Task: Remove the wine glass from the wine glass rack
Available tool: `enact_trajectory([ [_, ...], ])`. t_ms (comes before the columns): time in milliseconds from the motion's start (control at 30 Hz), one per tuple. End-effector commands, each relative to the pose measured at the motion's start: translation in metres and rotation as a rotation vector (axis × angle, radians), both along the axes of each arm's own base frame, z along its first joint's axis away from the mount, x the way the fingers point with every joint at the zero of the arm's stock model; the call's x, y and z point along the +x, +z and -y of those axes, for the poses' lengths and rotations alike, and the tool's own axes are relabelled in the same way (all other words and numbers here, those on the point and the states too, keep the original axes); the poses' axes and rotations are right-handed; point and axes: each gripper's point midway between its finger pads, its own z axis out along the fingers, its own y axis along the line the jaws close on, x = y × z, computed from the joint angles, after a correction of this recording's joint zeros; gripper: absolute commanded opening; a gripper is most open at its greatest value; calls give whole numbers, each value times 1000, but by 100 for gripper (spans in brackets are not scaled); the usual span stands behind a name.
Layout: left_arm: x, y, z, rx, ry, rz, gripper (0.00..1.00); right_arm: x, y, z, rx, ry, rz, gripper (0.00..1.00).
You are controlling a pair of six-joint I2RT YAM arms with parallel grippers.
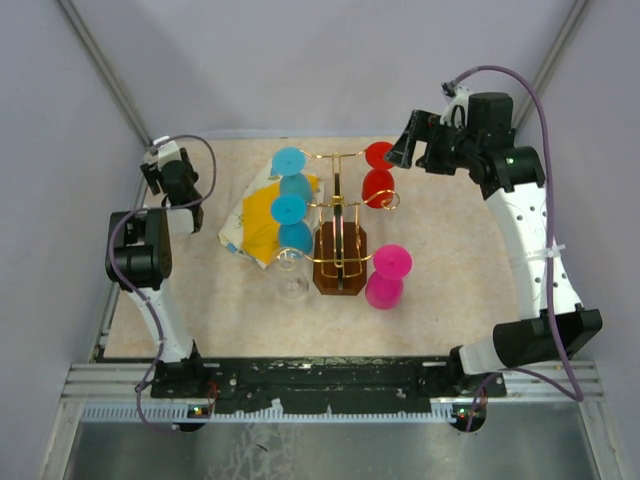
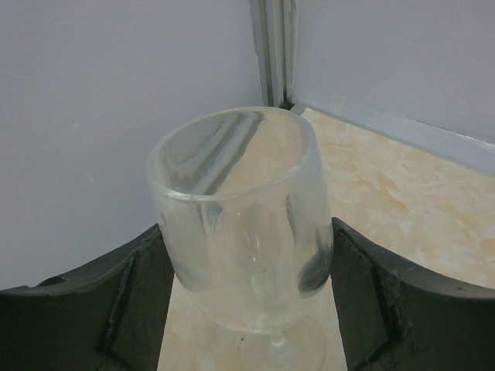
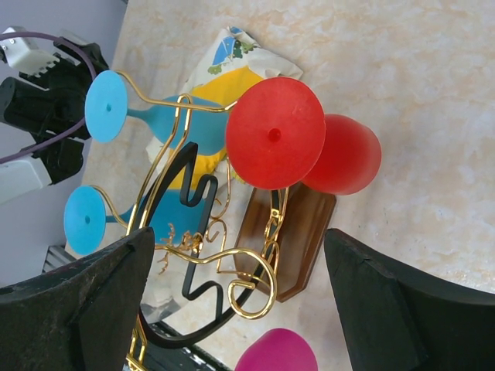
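Note:
The wine glass rack (image 1: 340, 240) is gold wire on a brown wooden base, at mid-table. Two blue glasses (image 1: 290, 185), a red glass (image 1: 378, 175) and a magenta glass (image 1: 388, 276) are at its arms. A second clear glass (image 1: 292, 272) is at its front left. My left gripper (image 1: 162, 165) is at the back left corner, apart from the rack. In the left wrist view its fingers (image 2: 131, 309) press both sides of a clear wine glass (image 2: 240, 224), upright with its foot at the table. My right gripper (image 1: 405, 150) is open and empty above the red glass (image 3: 298, 143); the rack (image 3: 255, 270) lies beyond its fingers.
A yellow-and-white cloth (image 1: 258, 215) lies left of the rack, under the blue glasses. Grey walls close the table on the left, back and right; a corner post (image 2: 274, 50) stands just behind the held glass.

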Motion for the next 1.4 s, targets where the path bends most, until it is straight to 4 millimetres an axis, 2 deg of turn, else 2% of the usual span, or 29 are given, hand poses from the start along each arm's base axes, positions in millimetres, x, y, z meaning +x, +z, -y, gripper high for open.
enact_trajectory([
  [0, -4, 24, 8, 0, -9, 68, 68, -3, 23, 2, 21, 7, 85, 91],
  [33, -6, 24, 9, -1, -6, 69, 75, -4, 22, 1, 22, 8, 83, 91],
  [100, -9, 25, 11, 0, -3, 66, 81, -4, 21, 1, 23, 9, 81, 91],
  [333, -16, 18, 22, -9, -15, 44, 89, -1, 10, 5, 11, -12, 44, 90],
  [533, -17, 14, 36, -33, -43, 34, 96, 7, -2, 14, 36, -48, 4, 75],
  [733, -17, 26, 57, -39, -82, 46, 99, 15, -11, 2, 128, 1, -18, 56],
  [867, -16, 36, 67, -42, -110, 61, 100, 20, -9, -5, 162, 26, -11, 52],
  [1100, -17, 39, 77, -72, -140, 54, 100, 31, -26, -5, 159, 17, -37, 41],
  [1367, -22, 44, 78, -60, -146, 53, 100, 42, -36, -6, 157, 12, -54, 41],
])
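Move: The red wine glass, hung foot up on the rack, has its middle about 7 cm ahead of the right hand, 6 cm to its left and 12 cm below. The empty middle hook is some 11 cm nearer the base than that glass, the magenta glass about 22 cm nearer. The left hand already holds the clear wine glass by the bowl, its middle about 3 cm below the pads; the towel lies some 30 cm right and 12 cm back. Open the left gripper to its full width to free the clear glass's bowl, easing the hand about 7 cm right and slightly back, then lifting a little. After a short hold, bring the right gripper down about 4 cm and forward 3 cm towards the red glass, rolling its left side up and tipping it down slightly while the fingers narrow to under half open, touching nothing yet. ##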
